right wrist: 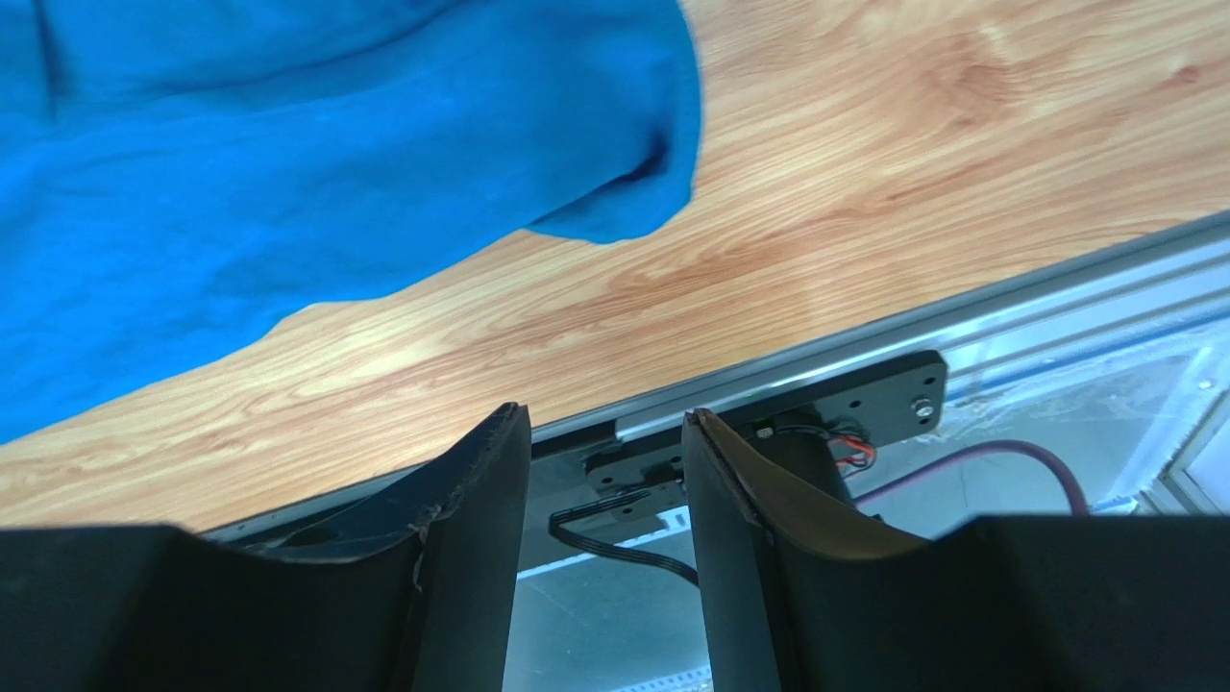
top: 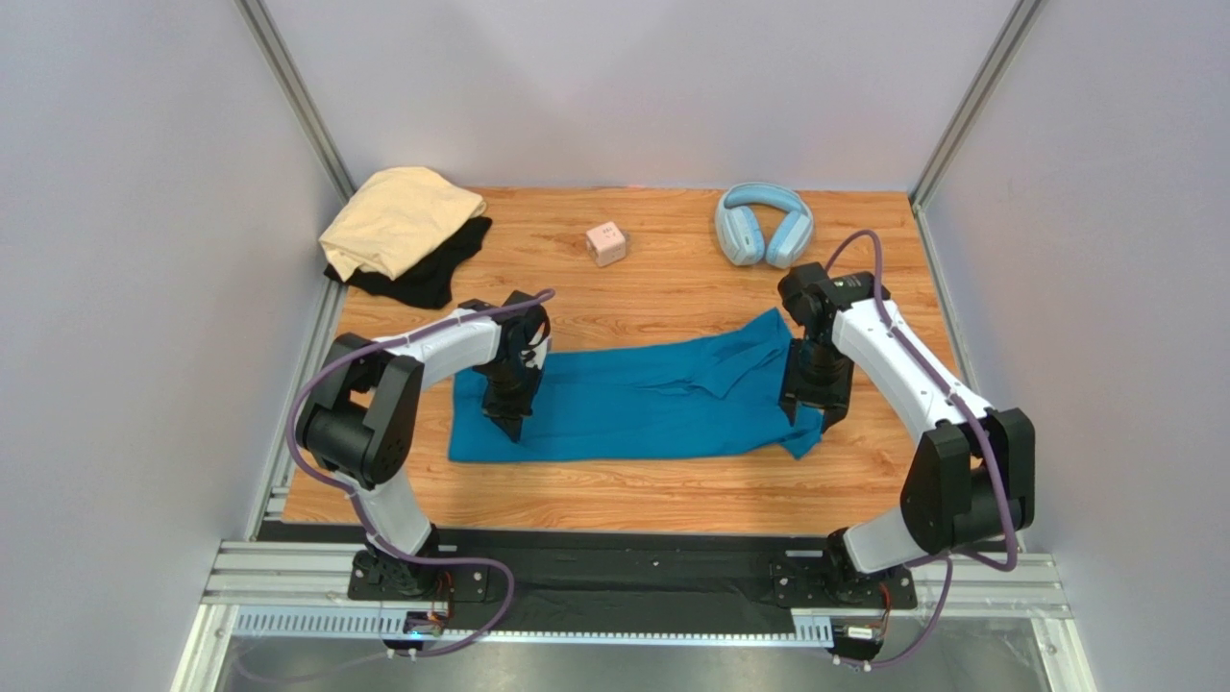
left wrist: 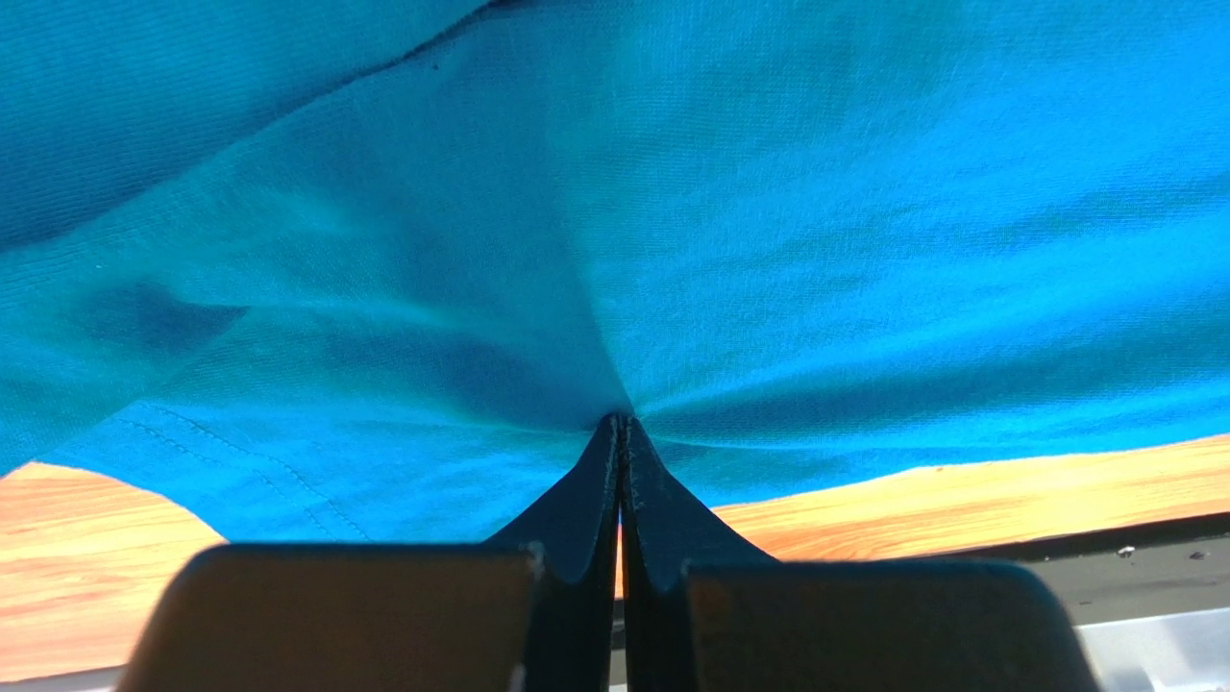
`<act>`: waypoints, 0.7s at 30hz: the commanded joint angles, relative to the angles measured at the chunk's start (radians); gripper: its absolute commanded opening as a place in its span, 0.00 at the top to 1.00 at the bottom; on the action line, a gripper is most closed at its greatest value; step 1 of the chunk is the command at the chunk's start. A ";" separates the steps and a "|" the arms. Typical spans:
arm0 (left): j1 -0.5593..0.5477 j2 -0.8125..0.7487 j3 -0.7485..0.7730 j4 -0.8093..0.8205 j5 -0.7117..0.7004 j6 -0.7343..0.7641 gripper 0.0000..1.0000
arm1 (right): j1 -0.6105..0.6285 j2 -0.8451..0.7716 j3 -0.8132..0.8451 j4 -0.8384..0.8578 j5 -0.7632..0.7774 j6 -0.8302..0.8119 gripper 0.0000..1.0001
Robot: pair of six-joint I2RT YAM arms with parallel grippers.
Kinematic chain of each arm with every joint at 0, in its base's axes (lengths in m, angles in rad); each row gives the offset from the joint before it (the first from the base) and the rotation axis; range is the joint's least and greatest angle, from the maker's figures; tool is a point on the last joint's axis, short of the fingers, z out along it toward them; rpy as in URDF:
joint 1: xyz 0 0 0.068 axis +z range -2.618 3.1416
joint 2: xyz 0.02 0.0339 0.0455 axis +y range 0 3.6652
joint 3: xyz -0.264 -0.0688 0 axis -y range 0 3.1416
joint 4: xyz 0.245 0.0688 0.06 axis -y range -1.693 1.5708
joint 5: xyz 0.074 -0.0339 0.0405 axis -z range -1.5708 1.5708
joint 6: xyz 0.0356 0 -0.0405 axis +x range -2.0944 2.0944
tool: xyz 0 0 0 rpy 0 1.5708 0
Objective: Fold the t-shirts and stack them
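A teal-blue t-shirt (top: 635, 404) lies folded into a long strip across the middle of the table. My left gripper (top: 508, 423) stands on its left part. In the left wrist view that gripper (left wrist: 621, 424) is shut on the teal cloth (left wrist: 722, 216), and creases fan out from its tips. My right gripper (top: 804, 415) hangs over the shirt's right end. In the right wrist view it (right wrist: 599, 418) is open and empty, with the teal shirt's edge (right wrist: 289, 173) lying ahead of it. A pale tan t-shirt (top: 397, 216) rests folded on a black t-shirt (top: 433, 271) at the back left.
A small pink cube (top: 607, 242) and light-blue headphones (top: 762, 224) sit at the back of the wooden table (top: 650, 498). Grey walls close in the left, right and back sides. A metal rail (top: 635, 591) with the arm bases runs along the near edge.
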 commanded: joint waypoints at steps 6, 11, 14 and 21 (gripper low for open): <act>0.005 0.002 0.000 0.022 0.018 0.024 1.00 | 0.055 0.135 -0.082 0.075 -0.103 0.033 0.52; 0.005 0.001 -0.005 0.019 0.016 0.027 1.00 | 0.054 0.247 -0.032 0.061 -0.022 0.006 0.53; 0.005 -0.001 -0.005 0.018 0.016 0.027 1.00 | 0.054 0.296 -0.003 0.050 0.003 -0.015 0.53; 0.005 -0.001 -0.008 0.016 0.010 0.025 1.00 | 0.043 0.382 0.023 0.033 0.041 -0.044 0.53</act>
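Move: The t-shirt's bunched right end lies almost straight under the right hand, about 2 cm ahead, 1 cm to its right and 11 cm down. The far corner of that end is some 20 cm ahead and 2 cm left. The headphones stand about 40 cm ahead and 1 cm left, the pink cube roughly 37 cm ahead and 25 cm left. From the left hand, that right end is about 38 cm to the right. Down by about 7 cm goes the right hand, first swinging some 2 cm back and to the left, then easing forward again over the near edge of the shirt's right end. The half-open fingers stay apart, and their tips tilt back towards the base by nearly 20 degrees; contact isn't visible. The left hand stays still, its closed fingertips kept on the shirt's left part. ##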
